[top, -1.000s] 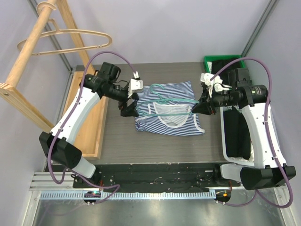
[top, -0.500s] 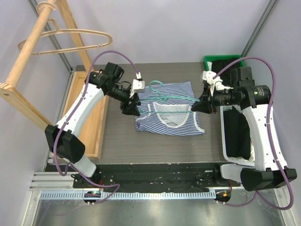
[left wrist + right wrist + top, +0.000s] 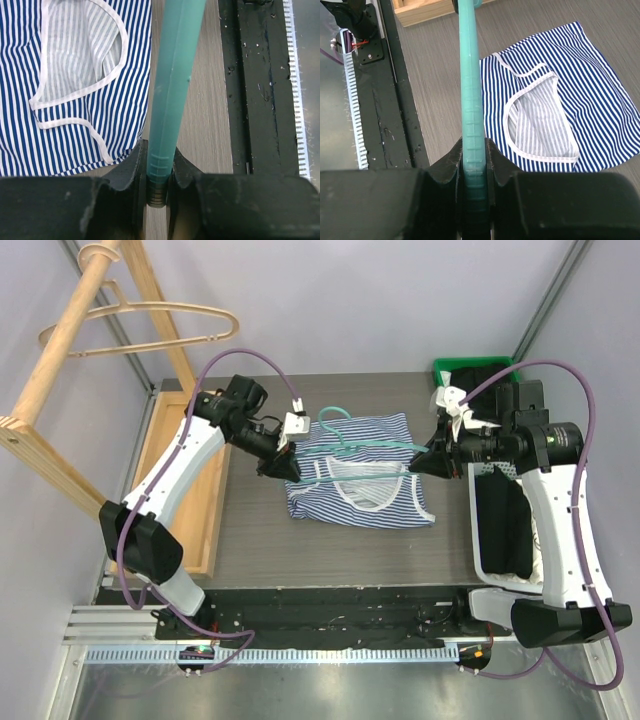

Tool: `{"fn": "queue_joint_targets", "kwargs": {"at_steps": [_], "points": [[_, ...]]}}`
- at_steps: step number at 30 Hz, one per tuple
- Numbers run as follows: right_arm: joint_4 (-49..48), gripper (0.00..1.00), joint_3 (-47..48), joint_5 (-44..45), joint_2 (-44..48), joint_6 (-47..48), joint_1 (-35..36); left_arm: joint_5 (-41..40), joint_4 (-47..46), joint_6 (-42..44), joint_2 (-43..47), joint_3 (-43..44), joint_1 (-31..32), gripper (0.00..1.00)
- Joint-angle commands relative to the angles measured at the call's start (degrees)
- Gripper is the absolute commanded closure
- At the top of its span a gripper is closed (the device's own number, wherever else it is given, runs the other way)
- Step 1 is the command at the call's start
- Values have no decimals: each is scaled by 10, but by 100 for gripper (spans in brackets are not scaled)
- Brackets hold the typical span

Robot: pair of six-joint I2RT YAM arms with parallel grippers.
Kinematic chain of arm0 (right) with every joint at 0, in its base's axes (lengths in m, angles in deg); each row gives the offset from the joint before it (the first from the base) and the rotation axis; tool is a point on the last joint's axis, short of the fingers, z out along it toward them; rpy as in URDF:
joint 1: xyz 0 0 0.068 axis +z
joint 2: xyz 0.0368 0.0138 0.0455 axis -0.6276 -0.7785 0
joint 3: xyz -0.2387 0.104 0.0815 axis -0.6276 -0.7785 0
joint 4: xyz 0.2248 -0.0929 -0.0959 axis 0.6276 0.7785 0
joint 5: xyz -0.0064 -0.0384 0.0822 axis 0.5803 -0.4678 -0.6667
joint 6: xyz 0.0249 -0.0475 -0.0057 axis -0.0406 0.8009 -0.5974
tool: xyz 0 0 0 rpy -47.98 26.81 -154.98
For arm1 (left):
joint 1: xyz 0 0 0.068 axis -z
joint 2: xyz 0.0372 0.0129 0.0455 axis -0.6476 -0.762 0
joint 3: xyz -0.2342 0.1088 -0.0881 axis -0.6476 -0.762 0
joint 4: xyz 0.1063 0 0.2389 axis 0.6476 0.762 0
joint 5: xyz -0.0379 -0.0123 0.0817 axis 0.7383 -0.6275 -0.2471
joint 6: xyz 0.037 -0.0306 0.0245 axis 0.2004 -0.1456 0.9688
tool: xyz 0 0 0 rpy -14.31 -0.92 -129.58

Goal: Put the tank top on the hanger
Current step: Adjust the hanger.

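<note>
The striped navy-and-white tank top (image 3: 362, 490) lies flat on the table, neck opening up. Just above it runs the teal hanger (image 3: 372, 447), its hook (image 3: 335, 420) toward the back. My left gripper (image 3: 287, 467) is shut on the hanger's left end, and my right gripper (image 3: 424, 461) is shut on its right end. In the left wrist view the hanger (image 3: 175, 75) runs straight out from between the left gripper's (image 3: 159, 172) jaws, with the tank top (image 3: 75, 85) to its left. The right wrist view has the hanger (image 3: 470, 75) pinched in the right gripper (image 3: 473, 165), tank top (image 3: 560, 100) to the right.
A wooden rack (image 3: 60, 370) carrying a tan hanger (image 3: 140, 325) stands at the back left, on a wooden base (image 3: 190, 520). A green bin (image 3: 480, 368) and a white bin with a black garment (image 3: 500, 530) sit on the right. A black rail (image 3: 340, 605) lines the near edge.
My left gripper has moved in onto the hanger's left end and closed on it. The right gripper has kept its hold and risen slightly.
</note>
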Motion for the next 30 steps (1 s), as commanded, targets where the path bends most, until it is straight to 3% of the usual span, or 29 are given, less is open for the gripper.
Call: {"fn": "queue_joint_targets", "kwargs": {"at_steps": [1, 2, 4, 5, 8, 12, 21, 24, 30], "points": [[-19, 93, 13, -10, 21, -2, 3, -10, 4, -29, 7, 9, -4, 100], [-17, 71, 12, 7, 22, 2, 3, -19, 0, -33, 9, 12, -4, 100], [-3, 46, 12, 21, 21, 24, 3, -42, -9, -44, 16, 17, -4, 100], [6, 25, 12, 34, 22, 26, 3, -51, -9, -44, 20, 17, -4, 100], [24, 8, 17, 50, 21, 42, 3, -79, -12, -42, 30, 18, -3, 100], [59, 1, 42, 91, 6, 69, 6, -128, 17, -18, 32, 33, 1, 100], [99, 0, 75, 167, -75, 83, 77, -225, 44, 16, 52, 22, 61, 100], [97, 0, 57, 193, -92, 72, 121, -232, 36, 10, 52, 23, 76, 100], [51, 2, -6, 201, -98, 67, 128, -234, 39, 4, 51, 46, 88, 100]]}}
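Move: Both hands hold the teal hanger by its ends: its middle is about 17 cm to the right hand's left, level with it forward and some 4 cm lower. From the left hand that middle lies roughly 15 cm right, 3 cm ahead and 4 cm higher. The tank top's middle is about 14 cm left of the right hand, 5 cm ahead and 30 cm below; the green bin stands some 20 cm right, 17 cm ahead, equally low. Right fingers open, freeing the hanger's right end, and sink about 6 cm; left keeps hold, rolling some 20 degrees. ##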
